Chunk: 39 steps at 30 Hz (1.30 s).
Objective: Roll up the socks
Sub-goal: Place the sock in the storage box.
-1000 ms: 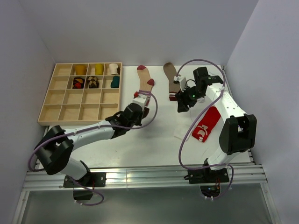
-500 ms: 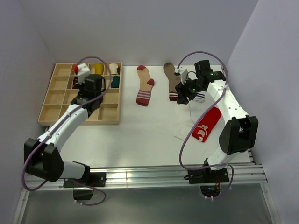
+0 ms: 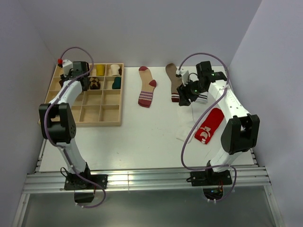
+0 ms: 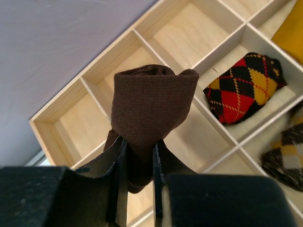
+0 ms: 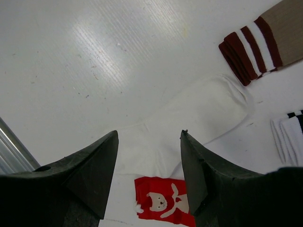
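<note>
My left gripper point(image 3: 75, 77) is shut on a rolled dark brown sock point(image 4: 149, 101) and holds it above the far-left compartments of the wooden tray point(image 3: 80, 124); the jaws point(image 4: 138, 142) pinch the roll's lower end. My right gripper point(image 3: 185, 96) is open and empty, hovering over a flat white sock point(image 5: 189, 123) with a red sock with a white bear mark point(image 5: 163, 205) just beyond. On the table lie a tan-and-red sock point(image 3: 147, 90), a brown sock with a striped cuff point(image 3: 173, 81), the red sock point(image 3: 210, 125) and the white sock point(image 3: 183, 133).
The tray's back two rows hold several rolled socks, among them a red-yellow argyle roll point(image 4: 244, 87) and a darker argyle roll point(image 4: 284, 151). The compartments under my left gripper point(image 4: 85, 123) are bare wood. A white sock with black stripes point(image 5: 289, 135) lies by my right gripper.
My left arm has swung from the middle of the table to the tray's far-left back corner, carrying the rolled brown sock. My right gripper has shifted slightly and stays open.
</note>
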Motion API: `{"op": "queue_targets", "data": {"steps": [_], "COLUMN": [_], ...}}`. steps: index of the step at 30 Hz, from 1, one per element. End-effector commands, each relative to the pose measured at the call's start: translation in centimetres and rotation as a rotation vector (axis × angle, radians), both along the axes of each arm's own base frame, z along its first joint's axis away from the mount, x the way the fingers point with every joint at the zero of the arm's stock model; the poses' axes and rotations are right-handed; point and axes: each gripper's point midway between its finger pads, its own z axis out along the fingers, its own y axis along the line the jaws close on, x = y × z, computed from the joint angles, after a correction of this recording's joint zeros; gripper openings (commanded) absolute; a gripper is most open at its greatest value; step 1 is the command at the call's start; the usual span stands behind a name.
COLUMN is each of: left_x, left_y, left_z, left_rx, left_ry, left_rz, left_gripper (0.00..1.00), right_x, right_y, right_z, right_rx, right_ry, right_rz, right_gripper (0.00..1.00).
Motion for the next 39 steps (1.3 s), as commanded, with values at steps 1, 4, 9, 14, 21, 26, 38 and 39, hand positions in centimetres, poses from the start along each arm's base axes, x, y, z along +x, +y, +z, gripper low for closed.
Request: {"op": "queue_targets", "data": {"steps": [1,4,9,14,21,26,38,39], "left_x": [1.1,2.1,3.3,3.8,3.8,3.5,-0.3,-0.5], "left_y": [1.0,1.7,1.7,1.1,0.2,-0.9,-0.2,0.0], "left_z": [0.9,-1.5,-4.3,-7.3,-10.0,-11.4,-8.7,-7.8], "left_rx": [-0.017,-0.036,-0.071,-0.123,-0.181,-0.236,-0.184,-0.173], "left_ry": [0.036,0.106,0.194,0.26,0.327,0.39,0.395,0.384], "left_rz": [-0.024,-0.044,-0.076,-0.096,-0.134,-0.187,-0.116,-0.114], "left_gripper": [0.0,0.0,0.0,0.0,0.0,0.0,0.0,0.0], "right_x": [1.3,1.4,1.5,1.4,1.6,1.4,1.2,1.3], "right_y": [0.4,0.5,0.5,0.5,0.4,0.3,0.6,0.7], "right_z": [0.5,-0.2,-1.1,-2.1,-3.2,-3.9,-3.9,-3.9], "right_rx": [0.02,0.02,0.02,0.02,0.013,0.016,0.036,0.038], "right_ry": [-0.033,-0.018,-0.003,0.02,0.035,0.051,0.064,0.065], "right_rz": [0.022,0.032,0.042,0.052,0.049,0.046,0.055,0.055], "right_gripper": [0.62,0.62,0.62,0.62,0.61,0.61,0.61,0.61]}}
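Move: The rolled brown sock is already pinched in the left hand; its empty storage-box cell, second column from the left and third row out from the far side, lies about 14 cm below that hand, 1 cm ahead and 1 cm right. The red argyle sock sits about 9 cm ahead of the hand and 3 cm right; the brown argyle sock is another 9 cm right of that one. From the right hand the cell is some 65 cm left, 12 cm ahead and 16 cm below. The brown sock, kept pinched in the left fingers, is lowered about 12 cm into the empty cell just behind the red argyle sock. The hand first swings 3 cm forward and 2 cm left, drifts back right as it sinks, nearly pauses, then draws back while finishing downward, tipping the fingers steeper by some 25 degrees. The right hand, open, sinks about 4 cm over the table. ##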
